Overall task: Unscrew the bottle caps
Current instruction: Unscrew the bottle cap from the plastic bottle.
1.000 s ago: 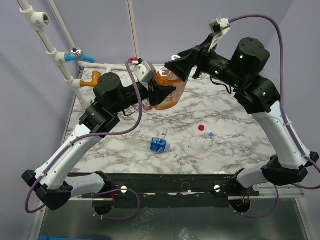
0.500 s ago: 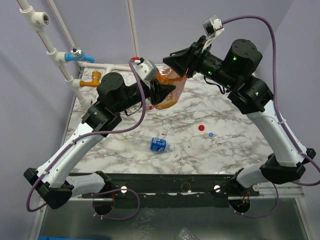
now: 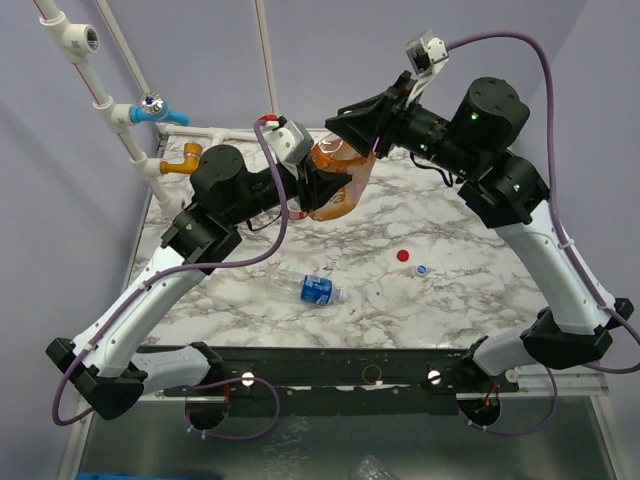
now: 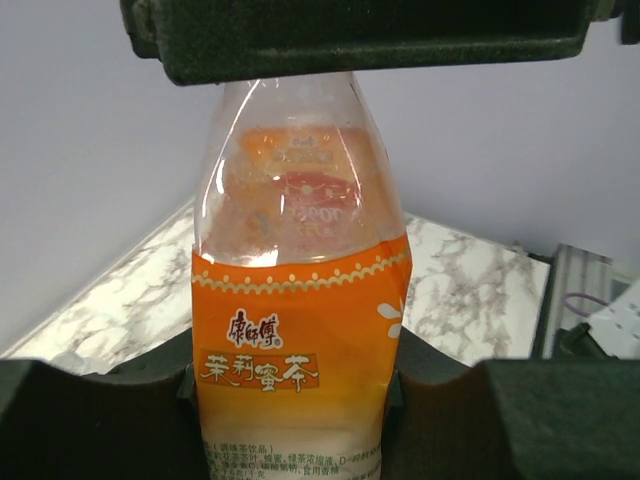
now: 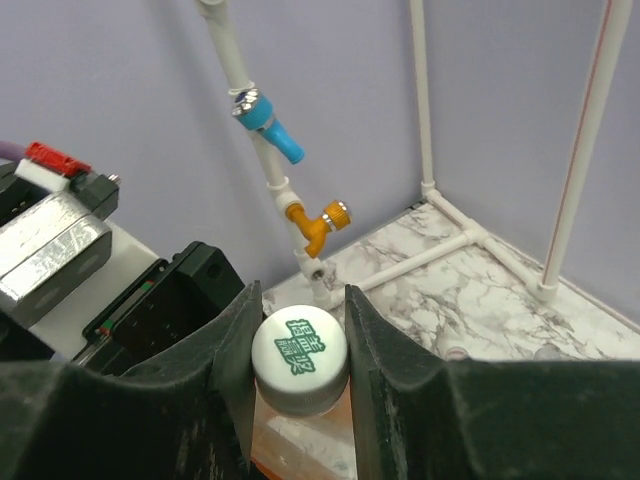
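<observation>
A squat orange-labelled bottle [image 3: 340, 188] hangs above the back of the marble table [image 3: 470, 290], with my left gripper [image 3: 312, 186] shut on its lower body [image 4: 298, 340]. Its white cap [image 5: 298, 358], printed with green characters, sits squeezed between the fingers of my right gripper [image 5: 298, 345], which reaches in from the right [image 3: 352, 128]. In the left wrist view the right gripper's dark bulk hides the bottle's top. On the table lie a blue-labelled bottle [image 3: 318, 290] on its side, a loose red cap [image 3: 403, 255] and a blue-and-white cap [image 3: 422, 269].
A white pipe frame stands at the back left with a blue valve [image 3: 152, 110] and an orange tap [image 3: 180, 158]. The wall is close behind. A black rail [image 3: 340, 365] carrying the arm bases runs along the near edge.
My right gripper has closed from open onto the white cap, and its arm has shifted a little left. The left gripper still holds the orange bottle in about the same place.
</observation>
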`<action>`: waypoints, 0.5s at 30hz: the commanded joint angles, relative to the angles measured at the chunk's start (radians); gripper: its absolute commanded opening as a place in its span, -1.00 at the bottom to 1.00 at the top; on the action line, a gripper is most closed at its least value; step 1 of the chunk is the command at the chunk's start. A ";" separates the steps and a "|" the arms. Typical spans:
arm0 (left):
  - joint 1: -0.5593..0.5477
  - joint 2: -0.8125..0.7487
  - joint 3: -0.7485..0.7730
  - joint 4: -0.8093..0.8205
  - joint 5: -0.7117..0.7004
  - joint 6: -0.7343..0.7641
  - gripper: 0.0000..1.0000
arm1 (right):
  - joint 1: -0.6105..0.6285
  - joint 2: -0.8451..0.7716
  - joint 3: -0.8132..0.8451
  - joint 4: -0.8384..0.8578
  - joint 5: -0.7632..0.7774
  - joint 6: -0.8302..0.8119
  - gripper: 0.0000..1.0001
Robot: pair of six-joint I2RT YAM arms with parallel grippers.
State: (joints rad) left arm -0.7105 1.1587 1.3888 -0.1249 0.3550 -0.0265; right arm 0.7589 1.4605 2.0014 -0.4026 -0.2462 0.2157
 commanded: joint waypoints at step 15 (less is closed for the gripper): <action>0.016 -0.029 0.131 0.005 0.803 -0.239 -0.79 | -0.005 -0.100 -0.230 0.609 -1.200 0.343 -0.99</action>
State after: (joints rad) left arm -0.7071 1.1374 1.4719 -0.1619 1.0584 -0.2195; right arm 0.7464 1.3575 1.7973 0.1150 -1.1694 0.4282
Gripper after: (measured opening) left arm 0.407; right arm 0.357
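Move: The white cap of the orange-label bottle is already pinched right at the right hand's finger point. It sits about 10 cm above the left hand, some 3 cm to its right and 1 cm ahead, as that hand grips the bottle's body. On the table, roughly 50 cm below the right hand, a loose red cap lies about 13 cm right and 6 cm ahead, a blue cap 17 cm right and 2 cm ahead, and the blue-label bottle 14 cm left and 4 cm back. Back towards the bases both hands swing together, roughly 15 cm, rising a little, and wring against each other as they go. The right fingers keep the white cap pinched and turn counter-clockwise some 50 degrees, tipping slightly upwards; the left hand keeps its grip on the bottle's body and turns clockwise about 40. ##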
